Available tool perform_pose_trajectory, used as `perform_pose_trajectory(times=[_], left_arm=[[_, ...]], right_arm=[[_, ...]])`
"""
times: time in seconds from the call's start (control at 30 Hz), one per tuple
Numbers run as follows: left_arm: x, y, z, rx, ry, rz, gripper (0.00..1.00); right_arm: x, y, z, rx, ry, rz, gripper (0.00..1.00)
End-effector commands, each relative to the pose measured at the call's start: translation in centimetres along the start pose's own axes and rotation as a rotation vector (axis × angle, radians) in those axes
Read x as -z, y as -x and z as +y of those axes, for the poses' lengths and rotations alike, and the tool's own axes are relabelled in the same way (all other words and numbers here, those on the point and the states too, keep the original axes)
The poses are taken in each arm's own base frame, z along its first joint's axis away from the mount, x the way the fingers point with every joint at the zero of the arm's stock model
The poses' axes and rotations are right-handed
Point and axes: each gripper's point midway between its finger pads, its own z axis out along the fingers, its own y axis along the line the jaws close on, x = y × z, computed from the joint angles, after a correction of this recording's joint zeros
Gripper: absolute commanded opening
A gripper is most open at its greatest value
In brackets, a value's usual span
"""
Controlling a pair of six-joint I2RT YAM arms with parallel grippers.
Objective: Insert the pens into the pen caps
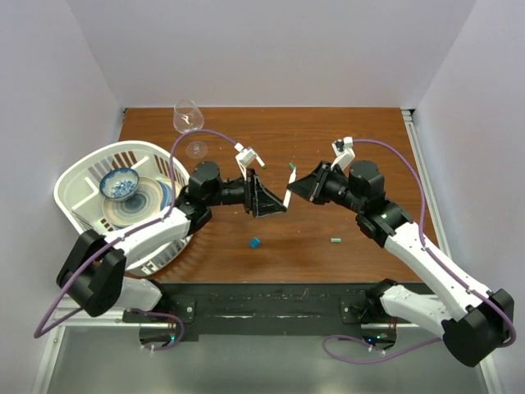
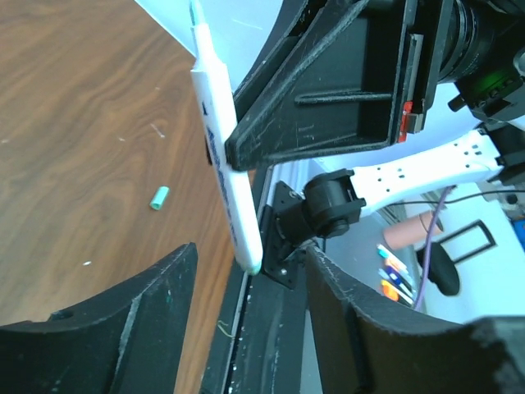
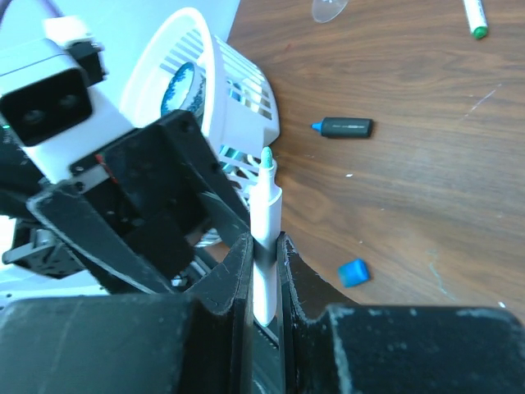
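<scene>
My right gripper (image 3: 264,246) is shut on a white pen (image 3: 265,209) with its green tip pointing up; in the top view the pen (image 1: 289,185) hangs over the table's middle. My left gripper (image 2: 250,287) is open. Its fingers (image 2: 107,328) flank the pen's (image 2: 220,156) lower end without touching it. From above, the left gripper (image 1: 275,201) meets the right gripper (image 1: 295,190) tip to tip. A blue cap (image 1: 255,243) and a green cap (image 1: 335,240) lie on the wood nearer the arms. The blue cap (image 3: 353,272) and the green cap (image 2: 159,197) also show in the wrist views.
A white basket (image 1: 82,176) with a bowl and plates stands at the left. A wine glass (image 1: 189,121) stands at the back. A black marker with a blue tip (image 3: 344,127) and another white pen (image 3: 474,15) lie on the wooden table (image 1: 369,131).
</scene>
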Motion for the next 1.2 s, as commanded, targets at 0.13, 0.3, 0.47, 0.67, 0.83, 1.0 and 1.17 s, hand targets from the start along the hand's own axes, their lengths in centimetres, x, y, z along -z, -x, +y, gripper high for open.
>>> perform_pose_trajectory(times=[0.13,0.3,0.47,0.67,0.83,1.0,1.17], left_arm=[[-1.3,2.3,-2.1,-0.066,-0.108,-0.027,0.56],[-1.7,2.2,-1.7,-0.056,-0.112,-0.021,0.49],[-1.6,2.8,-1.7,-0.063,-0.094,-0.042,0.06],[-0.6,3.9,-0.8,-0.120,0.038,-0.075,0.00],[2.6,5.3,0.9,-0.226,0.311,-0.079,0.00],[6.7,6.4,1.3,-0.295,0.507,-0.158,0.00],[9.8,6.3,0.9,-0.357,0.584,-0.224,0.00]], right_arm=[[0.0,0.3,2.1,-0.009,0.090,-0.020,0.00],[-0.2,-0.5,2.3,-0.011,0.103,0.013,0.00],[0.0,-0.7,2.7,-0.011,0.115,0.022,0.02],[1.8,-0.1,1.9,0.009,0.013,0.011,0.50],[4.7,-1.1,-5.0,0.049,-0.387,0.056,0.53],[6.6,-1.5,-10.7,-0.131,-0.694,-0.065,0.53],[8.4,-3.0,-14.9,-0.372,-0.967,-0.165,0.50]])
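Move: Between the two grippers hangs the white pen, held by the right hand, its middle about 3 cm ahead, 3 cm right and 4 cm above the open left fingers. Those left fingers are some 3 cm back, 4 cm left and 3 cm below the right hand point. On the table, about 23 cm below the left hand, the blue cap lies 2 cm back and 7 cm left, the green cap 30 cm ahead and 5 cm right. Easing a centimetre or so right, the left hand closes its fingers on the pen's lower end while the right keeps its pinch. The right fingers then open and that hand backs off about 10 cm right and 8 cm down, tipping down and turning clockwise. The left carries the pen some 8 cm left and 6 cm up, swinging about 25 degrees counter-clockwise. ##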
